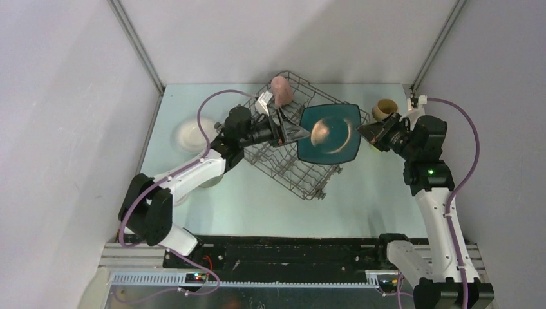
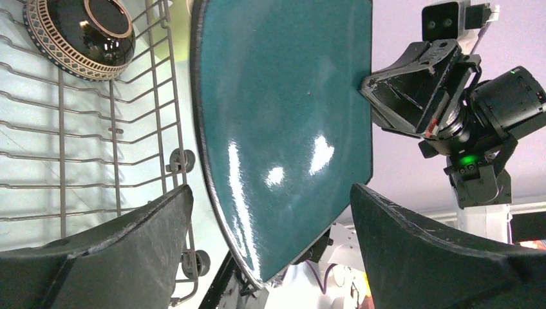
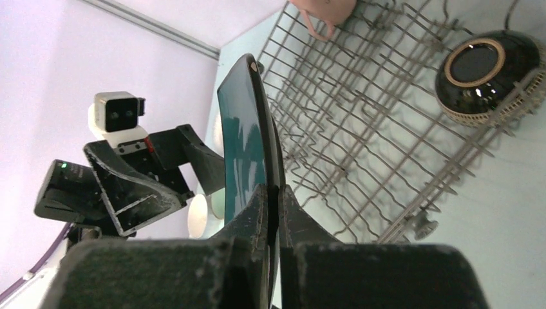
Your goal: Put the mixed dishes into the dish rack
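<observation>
The dark teal square plate [image 1: 329,132] hangs roughly flat above the right side of the dish rack [image 1: 290,164]. My right gripper [image 1: 359,131] is shut on its right edge; in the right wrist view the fingers [image 3: 257,212] pinch the rim of the plate [image 3: 248,129]. My left gripper [image 1: 308,132] is open at the plate's left edge. In the left wrist view its wide jaws [image 2: 270,219] straddle the plate [image 2: 283,116] without touching it. A pink mug [image 1: 281,90] and a dark brown bowl [image 2: 80,32] sit in the rack.
A tan mug [image 1: 384,108] stands on the table behind the right gripper. A white bowl [image 1: 191,134] sits on the table left of the rack. Grey walls close in on both sides.
</observation>
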### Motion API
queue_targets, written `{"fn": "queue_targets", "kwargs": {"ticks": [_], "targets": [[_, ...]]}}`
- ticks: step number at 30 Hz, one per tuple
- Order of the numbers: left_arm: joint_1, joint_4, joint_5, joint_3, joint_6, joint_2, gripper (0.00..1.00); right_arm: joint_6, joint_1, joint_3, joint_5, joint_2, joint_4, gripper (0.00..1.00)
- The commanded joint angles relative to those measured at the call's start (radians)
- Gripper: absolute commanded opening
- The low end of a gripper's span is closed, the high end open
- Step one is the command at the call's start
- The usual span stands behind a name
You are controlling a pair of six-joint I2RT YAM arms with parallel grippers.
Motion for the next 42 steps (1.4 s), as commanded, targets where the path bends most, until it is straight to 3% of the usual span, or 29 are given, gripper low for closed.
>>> {"fn": "queue_targets", "kwargs": {"ticks": [1,7,14,16,18,20,21,23,24,27,30,31,36,42], "targets": [[0.014,-0.017,-0.029,0.048,0.008,0.0,0.96,0.088,0.025,0.053,-0.076,-0.007,0.219,0.0],[0.039,-0.024,-0.039,0.024,0.007,-0.014,0.97,0.075,0.039,0.052,-0.068,-0.012,0.211,0.0],[0.039,0.272,0.083,-0.014,-0.184,0.041,0.85,0.118,0.088,0.052,-0.106,0.033,0.285,0.0],[0.039,0.344,0.101,-0.021,-0.234,0.057,0.77,0.125,0.103,0.051,-0.107,0.049,0.302,0.0],[0.039,0.426,0.122,-0.031,-0.286,0.073,0.59,0.121,0.117,0.052,-0.096,0.063,0.312,0.0],[0.045,0.511,0.129,-0.043,-0.33,0.084,0.1,0.094,0.122,0.052,-0.07,0.073,0.303,0.04],[0.055,0.538,0.127,-0.046,-0.343,0.087,0.05,0.084,0.123,0.052,-0.045,0.074,0.282,0.09],[0.076,0.541,0.124,-0.044,-0.338,0.09,0.01,0.044,0.123,0.052,0.001,0.076,0.245,0.31],[0.084,0.533,0.122,-0.041,-0.331,0.091,0.0,0.017,0.117,0.052,0.017,0.078,0.227,0.48],[0.117,0.445,0.099,-0.019,-0.258,0.089,0.0,-0.028,0.088,0.048,0.061,0.088,0.156,0.61],[0.124,0.25,0.038,0.027,-0.132,0.077,0.0,-0.065,0.071,0.041,0.133,0.081,0.1,0.91],[0.125,0.195,0.011,0.071,-0.038,0.073,0.0,-0.076,0.067,0.041,0.189,0.076,0.066,0.94],[0.119,-0.275,-0.255,0.239,0.364,0.07,0.0,-0.183,0.064,0.038,0.311,0.024,0.003,0.97],[0.103,-0.586,-0.474,0.507,0.668,0.151,0.0,-0.245,0.056,-0.002,0.346,-0.02,0.034,0.97]]}}
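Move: My right hand holds the green plate by its right edge. The plate's middle is about 11 cm to that hand's left, and some 12 cm to the right of my empty, open left hand, at nearly its height. From my left hand the rack's middle is about 6 cm ahead, 3 right and 22 below. The pink mug stands about 20 cm ahead, 3 left and 18 below, the black bowl some 6 ahead, 21 right and 21 below. I slide the plate about 4 cm left with my right hand while my left rises a little and closes, pinching its left edge. I then open my right fingers wide and draw that hand back right roughly 6 cm. My left carries the plate forward some 9 cm, also left and down about 5 cm each, over the rack, tipping the fingers down about 30 degrees and turning them counter-clockwise. ##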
